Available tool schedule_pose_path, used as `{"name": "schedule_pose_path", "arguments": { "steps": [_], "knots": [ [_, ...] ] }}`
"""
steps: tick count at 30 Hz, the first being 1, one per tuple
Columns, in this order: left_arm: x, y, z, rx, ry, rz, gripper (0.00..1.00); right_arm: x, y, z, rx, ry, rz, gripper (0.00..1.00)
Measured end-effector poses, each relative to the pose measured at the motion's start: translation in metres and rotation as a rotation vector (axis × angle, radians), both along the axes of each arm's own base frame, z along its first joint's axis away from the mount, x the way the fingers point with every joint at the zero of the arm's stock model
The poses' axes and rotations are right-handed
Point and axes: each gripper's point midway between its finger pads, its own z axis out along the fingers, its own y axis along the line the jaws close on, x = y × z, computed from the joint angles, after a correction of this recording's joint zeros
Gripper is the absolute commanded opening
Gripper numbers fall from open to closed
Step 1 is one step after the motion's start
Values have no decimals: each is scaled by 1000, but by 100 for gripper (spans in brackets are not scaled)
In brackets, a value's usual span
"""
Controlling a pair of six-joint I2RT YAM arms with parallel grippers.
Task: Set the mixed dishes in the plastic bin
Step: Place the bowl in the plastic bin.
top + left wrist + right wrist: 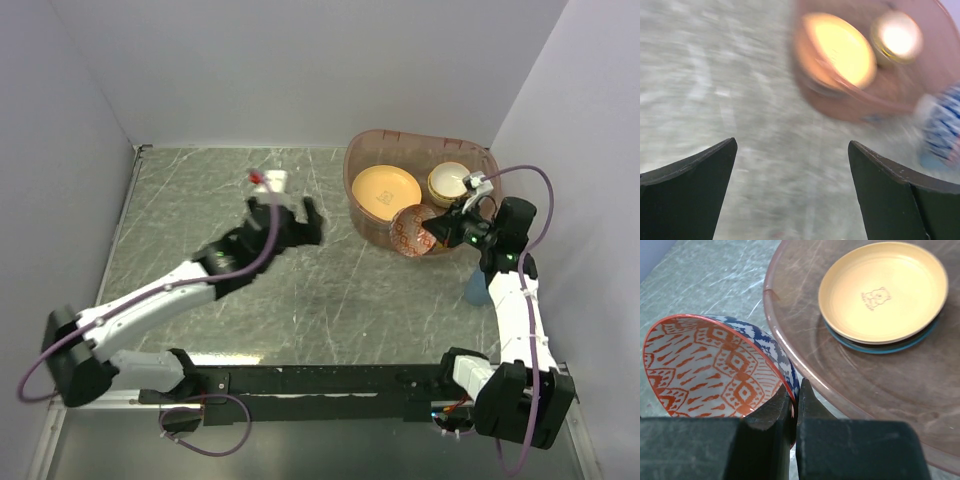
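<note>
The plastic bin (366, 160) stands at the back right, with a yellow-orange plate (386, 189) and a small cream bowl (449, 183) inside. My right gripper (796, 390) is shut on the rim of the red-patterned bowl (705, 370), which hangs tilted just outside the bin's front rim (840, 385). The yellow-orange plate (882, 290) lies on a teal-edged plate (880, 347). A light blue cup (477, 288) stands on the table, partly hidden by the right arm. My left gripper (285, 208) is open and empty over the middle of the table; its wrist view is blurred, its fingers (690, 185) spread wide.
The grey marbled tabletop (220, 200) is walled at the back and on both sides. The red-patterned bowl (413, 231) overlaps the bin's front edge in the top view. The arm bases and a black rail (320, 380) run along the near edge.
</note>
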Motion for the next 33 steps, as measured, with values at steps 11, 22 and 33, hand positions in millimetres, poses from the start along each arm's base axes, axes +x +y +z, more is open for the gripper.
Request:
{"name": "schedule_pose_path", "arguments": {
  "steps": [11,22,33],
  "knots": [
    [6,174,38,61,-146,308,99,11,-50,5,-8,-16,-187,0],
    [-11,207,-43,314,-38,336,99,93,-123,9,-85,89,-451,0],
    [-9,214,-45,371,-42,352,99,160,-188,-34,-225,266,-632,0]
  ]
}}
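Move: My right hand already pinches the patterned bowl by its rim, just at the bin's near edge. The bowl stack in the bin lies about 26 cm ahead, 12 cm to the right and 16 cm below; the yellow plate is some 25 cm ahead, 7 cm left and 18 cm down, and the blue cup 7 cm back, 18 cm right, 17 cm below. From my empty left hand the bowl stack is roughly 29 cm ahead, 50 cm right and 20 cm lower. Keeping my pinch on the bowl's rim, I slide my right hand level to the right at first, then sweep it forward and right over the plastic bin towards the bowl stack, about 25 cm in all, turning clockwise some 35 degrees and dipping as the fingers tip down. My open left hand clears off to the left, rising then sinking, away from the bin. ##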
